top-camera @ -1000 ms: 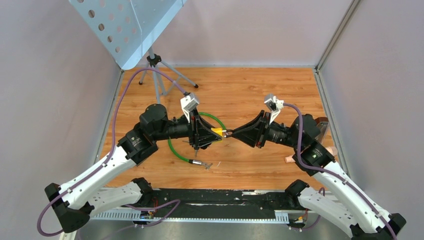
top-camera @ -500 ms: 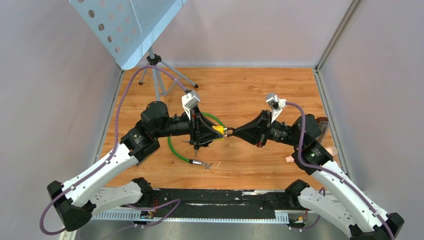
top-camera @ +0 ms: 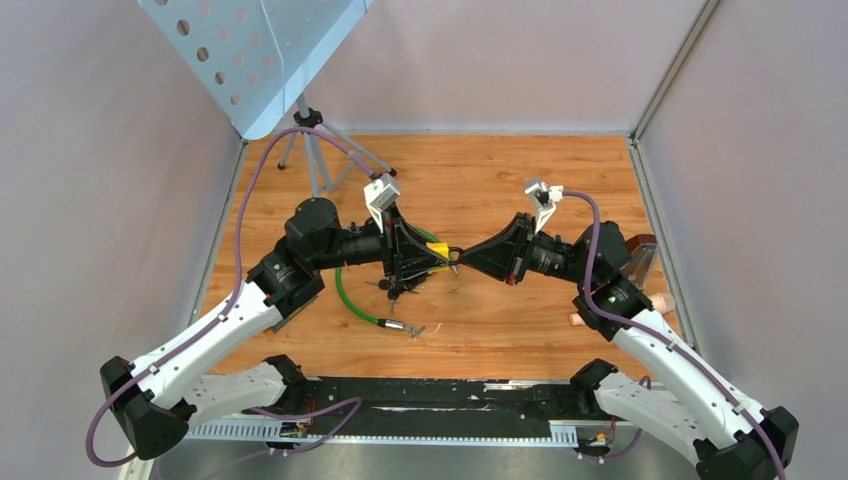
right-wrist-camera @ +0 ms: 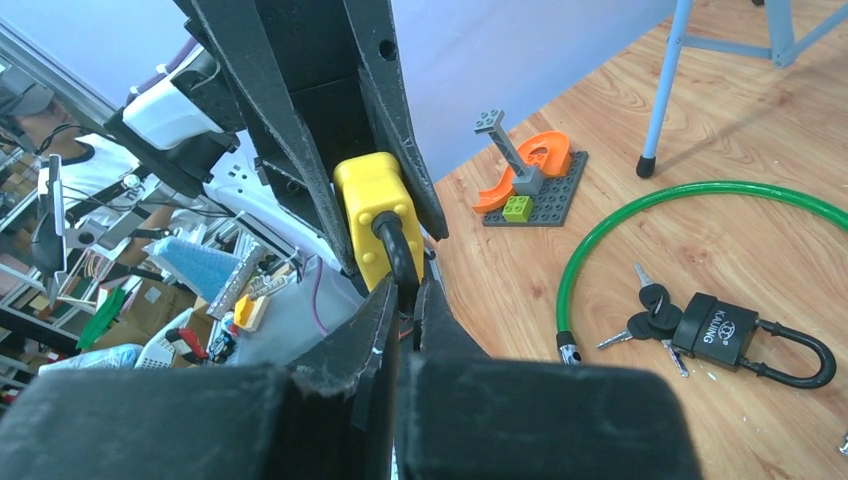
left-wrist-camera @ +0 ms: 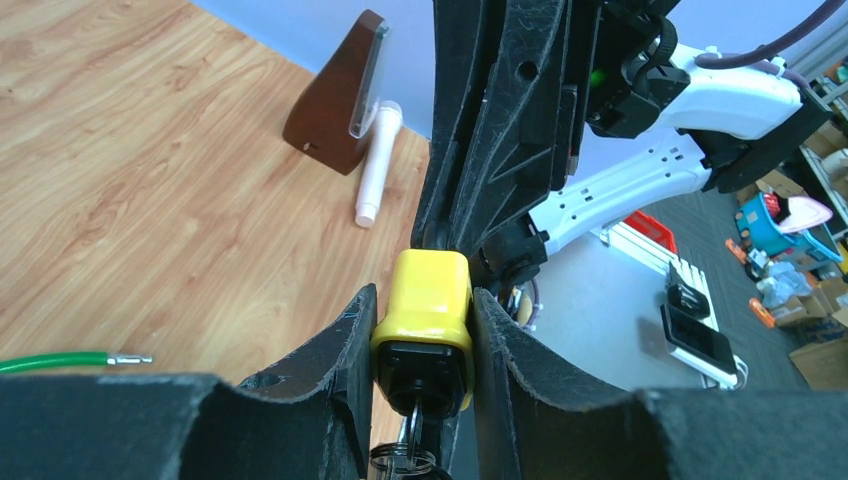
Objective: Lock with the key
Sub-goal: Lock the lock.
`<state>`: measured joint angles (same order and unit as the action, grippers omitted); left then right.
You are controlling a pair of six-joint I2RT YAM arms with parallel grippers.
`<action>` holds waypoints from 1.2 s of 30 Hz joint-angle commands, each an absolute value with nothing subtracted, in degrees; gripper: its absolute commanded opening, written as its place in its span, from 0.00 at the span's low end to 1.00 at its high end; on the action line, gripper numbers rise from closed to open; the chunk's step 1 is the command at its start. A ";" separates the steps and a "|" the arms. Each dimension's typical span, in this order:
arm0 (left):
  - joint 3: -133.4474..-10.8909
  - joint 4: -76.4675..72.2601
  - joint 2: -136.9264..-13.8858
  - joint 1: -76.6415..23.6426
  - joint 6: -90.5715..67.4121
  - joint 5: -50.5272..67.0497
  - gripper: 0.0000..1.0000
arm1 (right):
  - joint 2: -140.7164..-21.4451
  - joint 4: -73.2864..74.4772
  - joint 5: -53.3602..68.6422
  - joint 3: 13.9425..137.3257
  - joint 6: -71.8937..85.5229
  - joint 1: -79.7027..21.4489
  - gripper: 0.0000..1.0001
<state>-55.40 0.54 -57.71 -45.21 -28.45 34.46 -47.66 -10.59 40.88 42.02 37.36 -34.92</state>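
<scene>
My left gripper is shut on the yellow lock, one finger on each side, and holds it above the table. In the left wrist view a metal ring hangs from the lock's black near face. A black piece, apparently the shackle, sticks out of the lock toward the right arm. My right gripper is shut on that piece at its fingertips. In the top view the two grippers meet tip to tip. The green cable loops below the lock, its metal tip lying free on the wood.
A black padlock with its own keys lies on the floor by the green cable. A small brick toy sits further back. A tripod stand occupies the far left. A brown block and a white tube lie at the right edge.
My right gripper has shut on the black piece at the lock's end. Both wrists have shifted slightly toward the far side. The left grip on the lock is unchanged.
</scene>
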 commanded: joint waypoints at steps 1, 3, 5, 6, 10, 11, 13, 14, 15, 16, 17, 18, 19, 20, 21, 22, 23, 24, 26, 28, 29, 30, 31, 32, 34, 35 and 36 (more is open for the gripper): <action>-55.42 -10.21 -61.02 -47.72 -29.73 36.52 0.00 | -50.43 -17.69 43.13 41.84 40.43 -39.97 0.00; -55.10 -11.20 -61.68 -47.68 -30.73 37.22 0.00 | -51.18 -17.95 42.39 41.97 39.62 -41.05 0.00; -54.33 -12.84 -62.24 -47.72 -32.02 37.86 0.00 | -51.79 -18.81 42.04 41.86 38.86 -42.23 0.00; -53.97 -14.11 -62.41 -47.72 -32.45 38.16 0.00 | -51.99 -19.41 41.72 41.79 38.46 -42.86 0.00; -52.53 -16.32 -63.35 -47.81 -34.47 38.60 0.00 | -52.51 -20.15 39.30 41.99 37.45 -44.54 0.00; -52.31 -16.33 -63.34 -47.81 -34.68 38.50 0.00 | -52.38 -19.98 38.70 41.94 37.44 -44.64 0.00; -52.08 -15.93 -63.01 -47.81 -34.77 37.82 0.00 | -51.74 -18.75 36.33 41.97 37.29 -44.65 0.00; -51.98 -15.79 -62.62 -47.81 -34.73 37.50 0.00 | -51.35 -17.67 34.06 42.01 37.08 -44.65 0.00; -51.96 -15.20 -62.34 -47.81 -34.77 36.38 0.00 | -50.69 -16.01 31.87 42.13 36.95 -44.60 0.00; -51.95 -14.76 -61.73 -47.77 -34.66 35.72 0.00 | -50.18 -14.16 29.09 42.25 36.99 -44.57 0.00; -51.95 -13.73 -61.36 -47.75 -34.73 34.02 0.00 | -49.73 -12.46 26.19 42.35 37.07 -44.56 0.00; -52.01 -13.19 -60.47 -47.73 -35.07 32.88 0.00 | -49.22 -10.92 23.28 42.32 37.21 -44.56 0.00; -52.02 -12.02 -60.03 -47.73 -35.29 30.59 0.00 | -48.69 -9.88 20.91 42.09 37.59 -44.52 0.00; -51.98 -11.46 -59.08 -47.73 -35.96 29.27 0.00 | -48.16 -9.28 18.42 41.65 38.22 -44.54 0.01; -51.96 -10.40 -58.55 -47.61 -36.39 26.43 0.00 | -47.57 -8.85 15.97 41.20 39.09 -44.48 0.06; -51.84 -9.95 -57.37 -47.63 -37.49 24.95 0.00 | -47.02 -8.58 14.15 40.66 40.04 -44.47 0.13; -51.76 -8.92 -56.77 -47.59 -38.17 21.90 0.00 | -46.43 -8.27 12.72 40.16 40.83 -44.47 0.20; -51.57 -8.46 -55.70 -47.53 -39.27 20.62 0.00 | -45.76 -7.93 11.48 39.88 41.90 -44.46 0.27; -51.60 -7.57 -54.49 -47.39 -40.34 18.05 0.00 | -44.28 -7.50 8.95 39.07 44.02 -44.47 0.42; -51.93 -6.91 -53.62 -47.38 -41.39 16.55 0.00 | -42.78 -6.93 6.22 38.43 46.68 -44.47 0.54; -51.98 -6.83 -53.35 -47.33 -41.70 15.89 0.00 | -42.07 -6.79 4.79 38.07 48.26 -44.52 0.59; -51.98 -6.80 -52.82 -47.35 -42.50 15.64 0.00 | -41.34 -6.75 3.59 37.53 50.07 -44.48 0.63; -51.92 -6.93 -52.56 -47.37 -42.92 14.85 0.00 | -40.74 -6.94 2.89 37.06 51.39 -44.47 0.67; -51.67 -6.94 -51.90 -47.37 -43.84 13.86 0.00 | -40.31 -7.79 2.74 36.68 52.31 -44.47 0.69; -51.11 -7.34 -51.00 -47.36 -45.50 12.36 0.00 | -39.93 -9.36 2.83 36.04 54.12 -44.47 0.72; -50.91 -7.36 -50.73 -47.37 -46.26 11.72 0.00 | -39.94 -10.50 3.22 35.82 54.86 -44.47 0.73; -50.41 -7.64 -50.23 -47.37 -47.84 10.53 0.00 | -40.05 -11.68 3.86 35.57 55.69 -44.47 0.74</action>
<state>-50.57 -2.94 -52.99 -47.18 -42.59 15.31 -40.45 -6.68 5.26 36.45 50.11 -44.18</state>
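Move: Between the two hands, some 25–30 cm above the table, sits the yellow padlock, its body held in the left fingers with the black shackle towards the right hand. The shackle is about 3 cm right of the left hand and 2 cm left of the right hand, level with both. Far below, the black padlock lies about 8 cm ahead of the right hand and 9 cm to its left; the green cable's end is about 8 cm straight ahead. Keeping its shut fingertips against the shackle, the right hand pushes left by under 1 cm while both hands swing forward together, 3 to 4 cm, the left still gripping the yellow body. Then the right fingers open wide and come off the shackle, the hand backing about 2.5 cm rightwards and turning some 25 degrees clockwise in all, as the left turns counter-clockwise. ##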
